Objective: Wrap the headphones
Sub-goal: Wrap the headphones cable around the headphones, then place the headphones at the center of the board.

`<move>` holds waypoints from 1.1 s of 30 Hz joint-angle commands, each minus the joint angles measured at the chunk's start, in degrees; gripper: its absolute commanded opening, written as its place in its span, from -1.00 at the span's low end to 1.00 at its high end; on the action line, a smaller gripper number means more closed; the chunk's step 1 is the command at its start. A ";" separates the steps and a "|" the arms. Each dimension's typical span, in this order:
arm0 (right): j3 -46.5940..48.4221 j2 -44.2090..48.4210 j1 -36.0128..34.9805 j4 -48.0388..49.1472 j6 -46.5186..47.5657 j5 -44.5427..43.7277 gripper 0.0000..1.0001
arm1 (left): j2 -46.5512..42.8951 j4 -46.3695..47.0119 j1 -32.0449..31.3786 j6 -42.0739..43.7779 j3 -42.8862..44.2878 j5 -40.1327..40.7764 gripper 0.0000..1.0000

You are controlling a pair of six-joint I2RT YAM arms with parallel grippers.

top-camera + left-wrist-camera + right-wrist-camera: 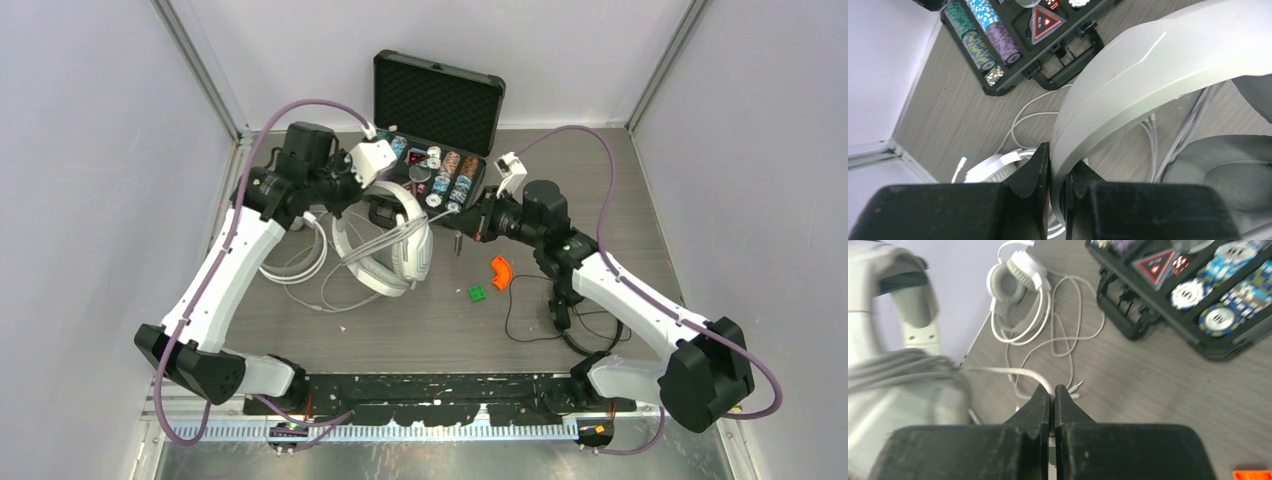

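A large white pair of headphones hangs lifted over the table. My left gripper is shut on its headband, and the left wrist view shows the band pinched between both jaws. Its grey cable is looped round the earcup. My right gripper is shut on the end of that cable, a little to the right of the headset. A second white pair lies flat under the left arm with its cable loose. A small black pair lies by the right arm.
An open black case of poker chips stands at the back centre, just behind both grippers. An orange curved piece and a green block lie on the table in front of the right gripper. Walls close in both sides.
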State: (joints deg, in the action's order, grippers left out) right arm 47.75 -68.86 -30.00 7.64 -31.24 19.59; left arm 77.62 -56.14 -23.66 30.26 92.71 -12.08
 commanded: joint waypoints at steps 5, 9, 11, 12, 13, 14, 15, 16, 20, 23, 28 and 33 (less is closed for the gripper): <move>7.00 4.09 1.56 -8.28 -12.00 12.22 -0.99 | -5.76 11.45 -4.50 10.58 -7.93 16.75 -1.00; 5.63 5.01 1.54 -0.66 -21.36 14.48 -0.99 | -6.74 17.77 -6.31 10.75 -10.24 23.11 -1.00; 4.65 4.37 1.54 4.25 -27.67 15.30 -0.99 | -6.45 18.82 -7.20 10.01 -10.42 26.03 -1.00; 4.14 3.95 1.58 7.20 -31.04 15.52 -0.99 | -6.30 19.30 -7.89 9.42 -10.62 27.61 -1.00; 3.54 3.58 1.53 10.11 -34.19 15.52 -0.99 | -6.12 19.88 -8.39 8.83 -10.88 29.20 -1.00; 2.94 3.17 1.56 12.87 -36.99 15.18 -0.99 | -5.94 20.33 -8.99 8.08 -11.22 31.03 -1.00; 2.55 2.71 1.55 14.85 -39.23 14.68 -0.99 | -5.72 20.64 -9.64 7.30 -11.55 32.54 -1.00; 2.49 2.26 1.55 15.80 -40.74 14.09 -0.99 | -5.42 20.70 -10.25 6.02 -11.75 33.65 -1.00; 2.72 0.87 1.57 11.87 -40.06 10.42 -0.99 | -2.27 20.32 -13.29 -0.25 -11.61 37.81 -1.00; 1.75 1.05 1.70 6.12 -39.27 3.20 -0.99 | 2.98 16.61 -15.42 -6.46 -8.02 39.84 -1.00; 2.31 0.65 2.68 -2.06 -34.81 -8.70 -0.99 | 15.16 8.01 -17.61 -17.57 2.59 39.41 -1.00; 3.71 -1.22 6.05 -7.25 -29.88 -15.03 -0.99 | 24.73 8.86 -19.10 -23.71 12.19 34.52 -1.00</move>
State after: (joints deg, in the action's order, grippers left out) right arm 48.40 -69.43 -25.96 1.96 -65.82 12.73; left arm 98.72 -46.96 -41.74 15.99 97.34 24.25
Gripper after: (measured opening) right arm 0.050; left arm 0.117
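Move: The left hand holds the white headphones by the headband, their middle about 8 cm to its right, 4 cm back and 5 cm lower. The right hand keeps the cable end pinched; those headphones lie some 12 cm to its left, 4 cm back and roughly level. From the right hand, the chip case's middle is about 8 cm ahead and 8 cm left, the orange piece 11 cm back and 11 cm right, the green block 16 cm back and 6 cm right, all some 20 cm below. The right hand, still pinching the cable, carries it around the cup in an arc, first back about 5 cm and up, then forward, to the right and down again, while the wrist tips its fingers downward and in the second half turns clockwise. Keeping its grip on the headband, the left hand eases forward with a small dip and rise, then swings the headphones right, down and forward towards the right hand, about 7 cm to the right in all, turning counter-clockwise nearly 20 degrees. ##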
